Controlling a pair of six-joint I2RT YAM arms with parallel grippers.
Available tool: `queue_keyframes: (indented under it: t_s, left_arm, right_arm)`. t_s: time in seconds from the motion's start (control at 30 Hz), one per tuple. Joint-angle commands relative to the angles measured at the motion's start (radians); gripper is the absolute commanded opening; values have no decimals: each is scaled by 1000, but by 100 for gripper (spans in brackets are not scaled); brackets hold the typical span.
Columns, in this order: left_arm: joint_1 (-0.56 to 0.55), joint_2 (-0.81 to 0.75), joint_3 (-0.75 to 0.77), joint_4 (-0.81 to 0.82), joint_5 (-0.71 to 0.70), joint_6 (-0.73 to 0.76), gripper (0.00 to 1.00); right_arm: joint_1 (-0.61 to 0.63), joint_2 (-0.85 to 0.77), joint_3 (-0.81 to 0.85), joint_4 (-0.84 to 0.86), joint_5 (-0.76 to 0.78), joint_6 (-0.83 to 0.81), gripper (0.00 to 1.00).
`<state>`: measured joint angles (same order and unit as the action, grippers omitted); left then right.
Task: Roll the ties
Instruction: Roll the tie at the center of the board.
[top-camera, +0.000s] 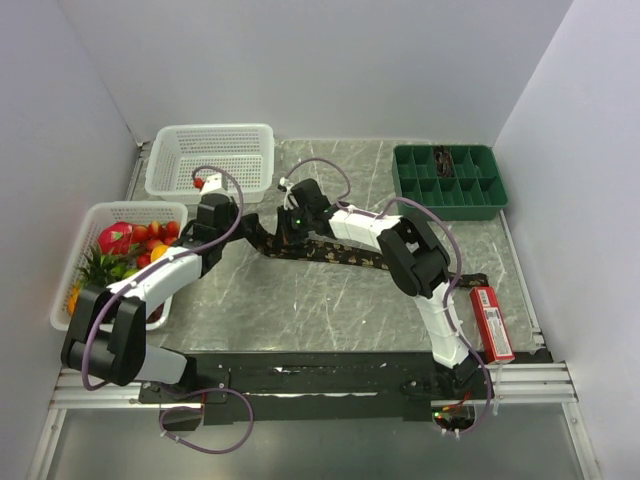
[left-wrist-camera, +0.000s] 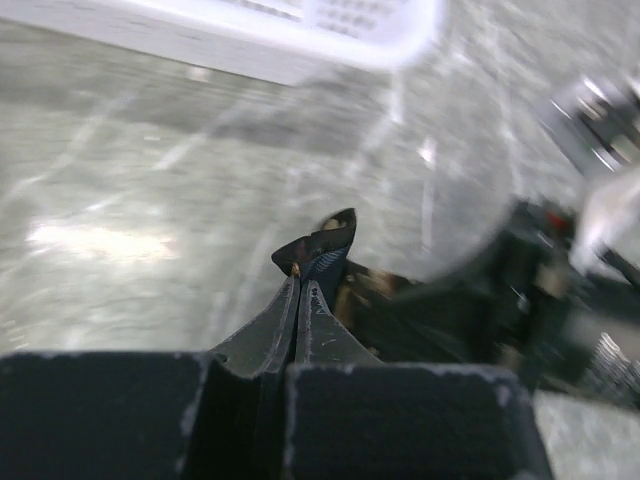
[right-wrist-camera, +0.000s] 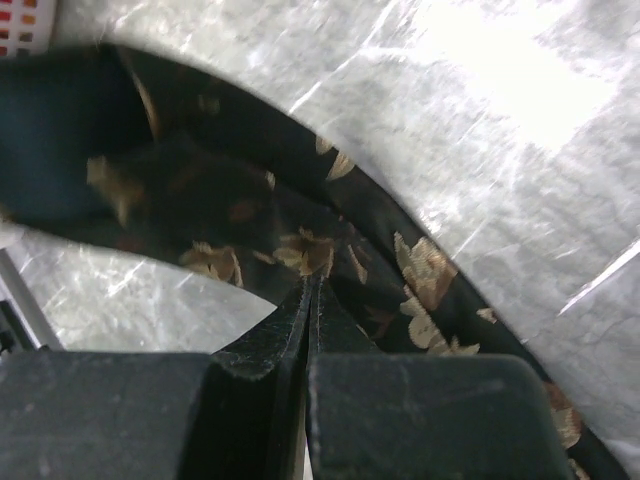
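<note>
One dark tie (top-camera: 340, 252) with tan leaf-like flecks lies slanted across the marble tabletop, running from the centre toward the right arm. My left gripper (top-camera: 246, 222) is at its left end. In the left wrist view the jaws are shut on the tie's pointed tip (left-wrist-camera: 325, 250), which sticks out past the left gripper (left-wrist-camera: 300, 280). My right gripper (top-camera: 284, 232) is just right of it, over the same tie. In the right wrist view the right gripper (right-wrist-camera: 312, 282) is shut, its tips pressed onto the tie (right-wrist-camera: 420, 280). Pinched fabric cannot be made out there.
A white empty basket (top-camera: 210, 155) stands at the back left, blurred in the left wrist view (left-wrist-camera: 350, 25). A white basket of toy fruit (top-camera: 70, 270) sits at the left edge. A green divided tray (top-camera: 450, 180) is at the back right, a red box (top-camera: 493, 322) near the right arm.
</note>
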<state>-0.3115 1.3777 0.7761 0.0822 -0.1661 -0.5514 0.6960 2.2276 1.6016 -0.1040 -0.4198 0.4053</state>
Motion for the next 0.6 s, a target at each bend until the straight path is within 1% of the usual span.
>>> queue_keyframes:
  t_s: [0.0, 0.1, 0.13, 0.2, 0.27, 0.33, 0.43, 0.47, 0.57]
  left_arm:
    - [-57, -2, -5, 82, 91, 34, 1]
    - [-89, 29, -9, 108, 111, 25, 1]
    - [-93, 37, -14, 114, 119, 15, 1]
    - [-101, 50, -24, 140, 143, 10, 1]
    - [-112, 57, -23, 151, 152, 2, 1]
    - [-124, 73, -8, 145, 145, 2, 1]
    - [-136, 96, 18, 146, 143, 2, 1]
    - [-147, 113, 23, 145, 142, 4, 1]
    - [-166, 147, 40, 163, 149, -8, 1]
  right_arm:
    - [5, 26, 57, -14, 30, 6, 0]
    - [0, -9, 23, 4, 23, 10, 0]
    - [-7, -44, 15, 3, -35, 12, 0]
    - [-24, -98, -21, -19, -43, 3, 0]
    - [-36, -183, -48, -54, -4, -34, 0]
    - [-58, -227, -55, -133, 24, -62, 0]
    - [-85, -276, -80, -213, 123, -103, 0]
    - [-96, -296, -138, -206, 153, -109, 0]
    - [-145, -377, -268, -111, 125, -99, 0]
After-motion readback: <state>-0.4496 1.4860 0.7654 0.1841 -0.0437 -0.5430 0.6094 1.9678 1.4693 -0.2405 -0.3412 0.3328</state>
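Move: About 10 cm to the right of the left hand, 3 cm back and some 9 cm lower is the pressed spot on the tie, the place to fold over; the left fingers already hold the lifted tie end. The white tray's middle is about 20 cm ahead and 10 cm left of the left hand; the fruit basket is some 33 cm to its left and 9 cm back. The right hand has that pressed spot about 2 cm straight below it. Carrying the pinched tie end rightward over the fold, the left hand travels about 8 cm, first level, then sinking some 3 cm as it nears the pressed spot, and turns roughly 15 degrees clockwise. The right hand first holds its shut fingertips on the tie, then pulls out up and to the right, lifting off the cloth and away from the fold. ##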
